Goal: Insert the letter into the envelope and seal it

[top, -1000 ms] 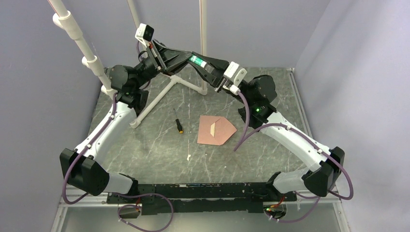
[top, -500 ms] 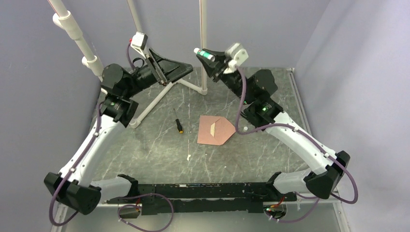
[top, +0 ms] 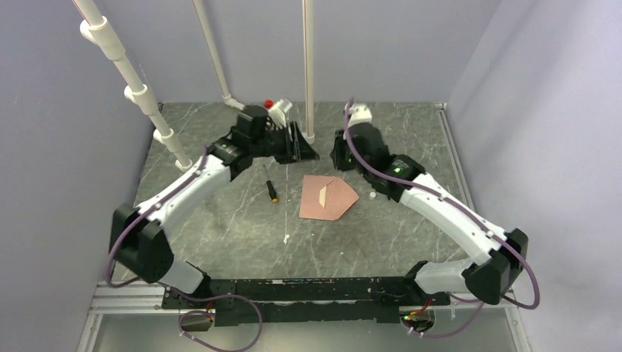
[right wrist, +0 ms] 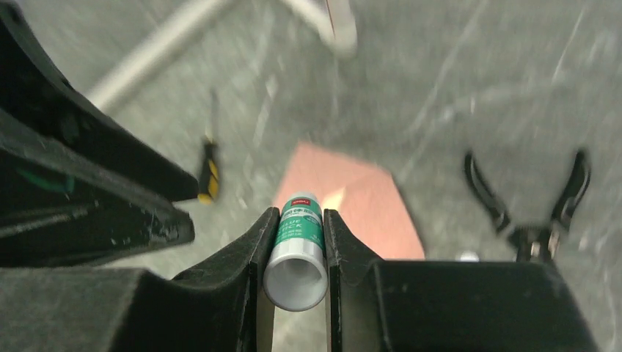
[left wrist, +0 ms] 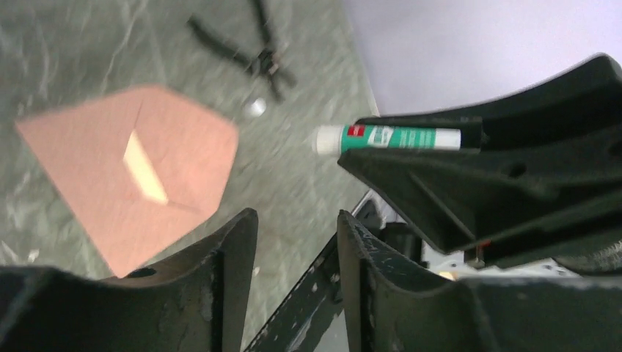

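Observation:
The salmon-pink envelope lies flat mid-table with its pointed flap toward the right. A narrow pale strip shows in its middle, which looks like the letter; the rest of the letter is hidden. The envelope also shows in the left wrist view and the right wrist view. My right gripper is shut on a green-and-white glue stick, above and behind the envelope. My left gripper is open and empty, just left of the right one. The glue stick shows in the left wrist view.
A black-and-yellow screwdriver lies left of the envelope. Black pliers lie right of it, with a small white round piece beside them. A white pipe frame stands at the back. A white scrap lies nearer the front.
Both arms have come down from high at the back to just behind the envelope. The two grippers, joined at the glue stick a second ago, have parted; the right one keeps the stick.

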You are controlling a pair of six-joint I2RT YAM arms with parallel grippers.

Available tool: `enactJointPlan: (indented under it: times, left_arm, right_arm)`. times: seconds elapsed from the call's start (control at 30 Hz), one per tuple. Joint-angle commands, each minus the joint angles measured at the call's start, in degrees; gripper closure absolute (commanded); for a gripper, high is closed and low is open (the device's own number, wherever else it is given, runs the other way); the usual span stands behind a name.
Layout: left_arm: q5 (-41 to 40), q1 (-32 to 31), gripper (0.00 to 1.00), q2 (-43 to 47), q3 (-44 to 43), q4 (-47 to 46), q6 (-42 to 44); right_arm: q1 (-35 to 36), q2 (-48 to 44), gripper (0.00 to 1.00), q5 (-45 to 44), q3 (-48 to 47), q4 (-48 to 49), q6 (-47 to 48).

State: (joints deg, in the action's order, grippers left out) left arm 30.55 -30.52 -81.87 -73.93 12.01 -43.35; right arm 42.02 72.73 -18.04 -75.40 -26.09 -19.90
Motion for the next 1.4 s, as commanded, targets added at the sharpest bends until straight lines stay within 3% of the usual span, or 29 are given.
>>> enactJointPlan:
  times: [0.0,0.2,0.23,0.4,0.53,0.87,1.37]
  left_arm:
    - [-3.7,-1.3,0.57,-4.5,3.1,5.0,3.6]
    - [-4.2,-1.4,0.94,-8.8,12.0,-3.1,2.3]
    - [-4.3,-1.4,0.97,-9.5,12.9,-3.8,2.7]
    - [-2.8,-2.5,0.98,-13.0,18.4,-10.5,3.0]
    - [-8.5,-4.8,0.98,-14.9,20.9,-15.2,4.1]
    - [-11.6,-6.1,0.98,-19.5,26.6,-21.5,-1.3]
    - [-14.5,-5.8,0.98,-22.5,28.2,-18.4,-3.2]
  right_arm:
    - [0.1,2.4,1.00,3.9,7.2,-6.5,-7.6]
    - [0.0,8.5,1.00,12.1,13.5,2.3,-11.3]
    - [0.0,9.7,1.00,12.7,13.7,3.7,-11.8]
    - [0.2,16.6,1.00,14.7,12.0,6.9,-12.7]
    - [0.2,20.5,1.00,12.5,10.1,5.7,-14.4]
    - [0.3,23.9,1.00,11.8,11.4,10.5,-11.9]
    - [0.8,29.1,1.00,4.8,11.9,10.0,-11.0]
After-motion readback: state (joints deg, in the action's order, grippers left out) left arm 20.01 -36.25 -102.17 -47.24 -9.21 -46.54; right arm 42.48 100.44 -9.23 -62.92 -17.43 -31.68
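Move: The envelope lies flat below both hands. From the left hand, its middle is about 28 cm down, 6 cm right and 1 cm ahead; its near left corner is roughly 5 cm back and 2 cm left, and the screwdriver some 5 cm ahead and 10 cm left. From the right hand, still gripping the glue stick, the envelope's middle is 2 cm left and 27 cm down, with the letter 3 cm left, and the glue cap 10 cm right, both level with the hand. Bring the left gripper down about 28 cm and slightly back, shutting its half-open fingers early on the way and tilting them steeper, until the closed tips rest on the envelope by its near left corner. Lower the right gripper some 26 cm together with it, drifting left and tipping about 30 degrees further down, keeping hold of the glue stick so that its tip comes close over the envelope beside the letter. ##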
